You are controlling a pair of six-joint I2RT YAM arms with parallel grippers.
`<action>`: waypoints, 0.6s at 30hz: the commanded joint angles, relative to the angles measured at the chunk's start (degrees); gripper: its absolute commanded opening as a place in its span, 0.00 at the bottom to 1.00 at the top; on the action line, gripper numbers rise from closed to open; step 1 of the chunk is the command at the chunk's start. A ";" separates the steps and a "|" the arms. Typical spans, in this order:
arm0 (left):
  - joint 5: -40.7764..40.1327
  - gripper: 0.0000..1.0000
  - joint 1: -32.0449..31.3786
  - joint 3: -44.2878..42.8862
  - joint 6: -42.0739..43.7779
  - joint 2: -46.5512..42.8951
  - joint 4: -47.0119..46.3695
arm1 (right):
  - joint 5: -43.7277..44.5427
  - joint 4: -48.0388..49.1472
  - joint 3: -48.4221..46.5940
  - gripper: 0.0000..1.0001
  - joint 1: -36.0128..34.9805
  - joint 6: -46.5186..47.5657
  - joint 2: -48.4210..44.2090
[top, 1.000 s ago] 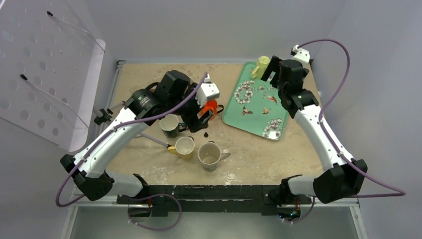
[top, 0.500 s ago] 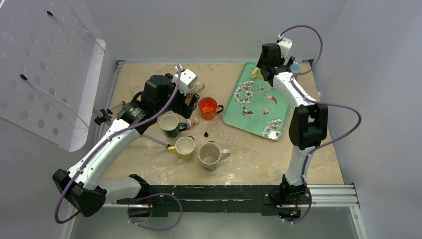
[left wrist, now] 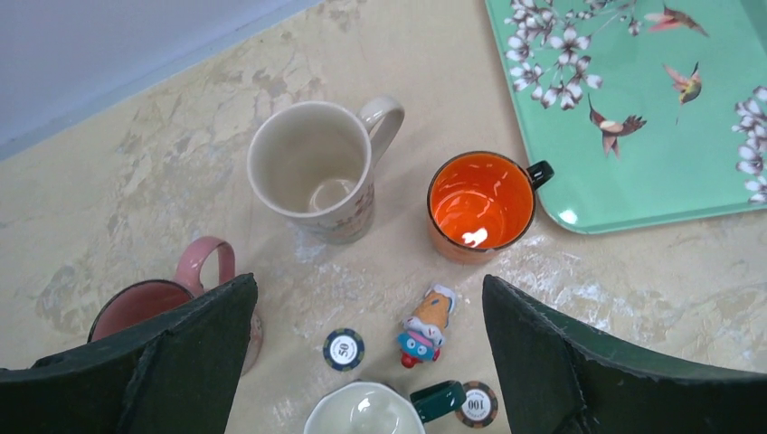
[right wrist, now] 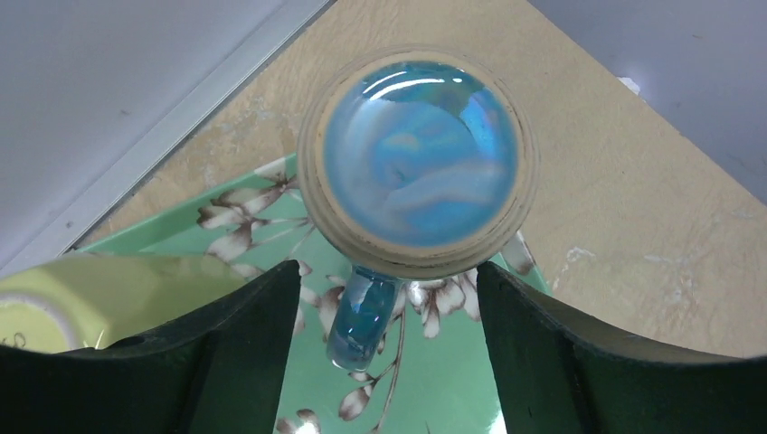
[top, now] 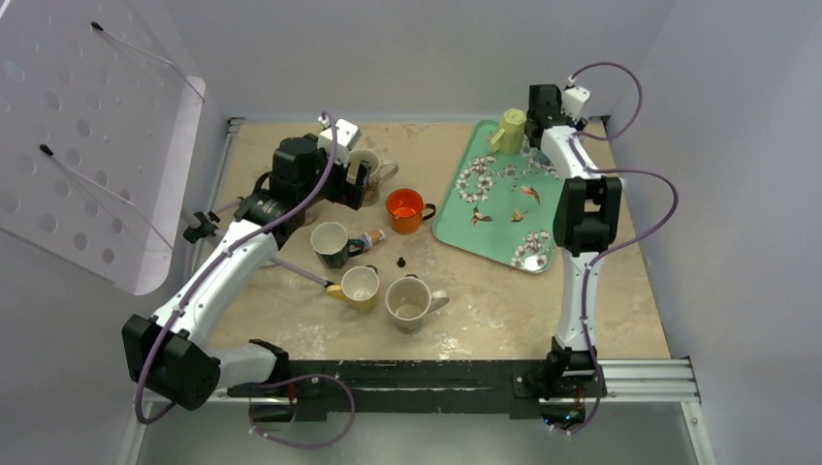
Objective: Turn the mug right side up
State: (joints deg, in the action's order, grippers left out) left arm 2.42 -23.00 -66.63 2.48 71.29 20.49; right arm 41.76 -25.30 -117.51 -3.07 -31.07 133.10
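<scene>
A blue mug [right wrist: 421,154] stands upside down on the far corner of the green floral tray [right wrist: 425,380], its glazed base facing up. Its blue handle [right wrist: 362,312] points toward the camera. My right gripper [right wrist: 387,271] hovers over it, open, one finger on each side of the handle and touching nothing. In the top view the right gripper [top: 543,108] hides this mug. My left gripper [left wrist: 369,282] is open and empty above the table, near an upright cream mug [left wrist: 312,172] and an upright orange mug [left wrist: 479,203].
A yellow mug [top: 511,129] sits on the tray [top: 494,199] beside the right gripper. On the table are a pink mug [left wrist: 154,303], a dark green mug [top: 331,242], a yellow mug [top: 361,286], a beige mug [top: 409,300], a small toy [left wrist: 425,325] and two poker chips [left wrist: 345,349].
The right arm stretched to the tray's far corner and its jaws narrowed a little. The left gripper moved away from the orange mug and drew back and left.
</scene>
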 commanded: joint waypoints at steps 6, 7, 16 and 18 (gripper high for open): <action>4.65 0.97 1.12 -1.17 -0.82 1.66 -8.60 | -6.29 -1.77 -5.97 0.55 2.01 2.31 1.01; 4.68 0.97 1.12 -1.18 -0.83 1.59 -8.84 | -7.05 -1.77 -6.08 0.55 2.14 2.83 1.25; 4.73 0.96 1.34 -0.22 -0.58 0.43 -8.71 | -8.43 -8.32 -10.67 0.43 2.50 6.17 5.35; 4.60 0.96 1.40 -0.13 -0.56 0.19 -8.71 | -8.06 -7.17 -6.55 0.43 2.46 6.08 3.36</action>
State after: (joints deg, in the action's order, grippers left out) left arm 6.00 -22.13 -66.63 2.33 73.17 14.28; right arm 36.07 -32.38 -126.78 -0.80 -25.91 136.81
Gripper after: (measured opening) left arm 0.959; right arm 0.442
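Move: The upside-down blue mug stands just beyond the right fingertips, its middle about 4 cm ahead of the hand point, 4 cm to the right and 2 cm lower, with its handle reaching back-left between the open fingers. The yellow-green mug is some 5 cm ahead and 9 cm left of that hand, and the green tray's middle about 8 cm back, 11 cm left and 7 cm below. From the left hand the blue mug lies roughly 27 cm ahead, 54 cm right and 15 cm lower. The right hand shuts its fingers around the blue mug's handle, narrowing from about three-quarters open to a bit under half, with one finger on either side and the one nearer the yellow-green mug coming up against the handle. Meanwhile it eases only some 1.5 cm rightward and a little forward towards the mug, keeping its height, while the wrist turns about 5 degrees counter-clockwise and tips down about as much. ##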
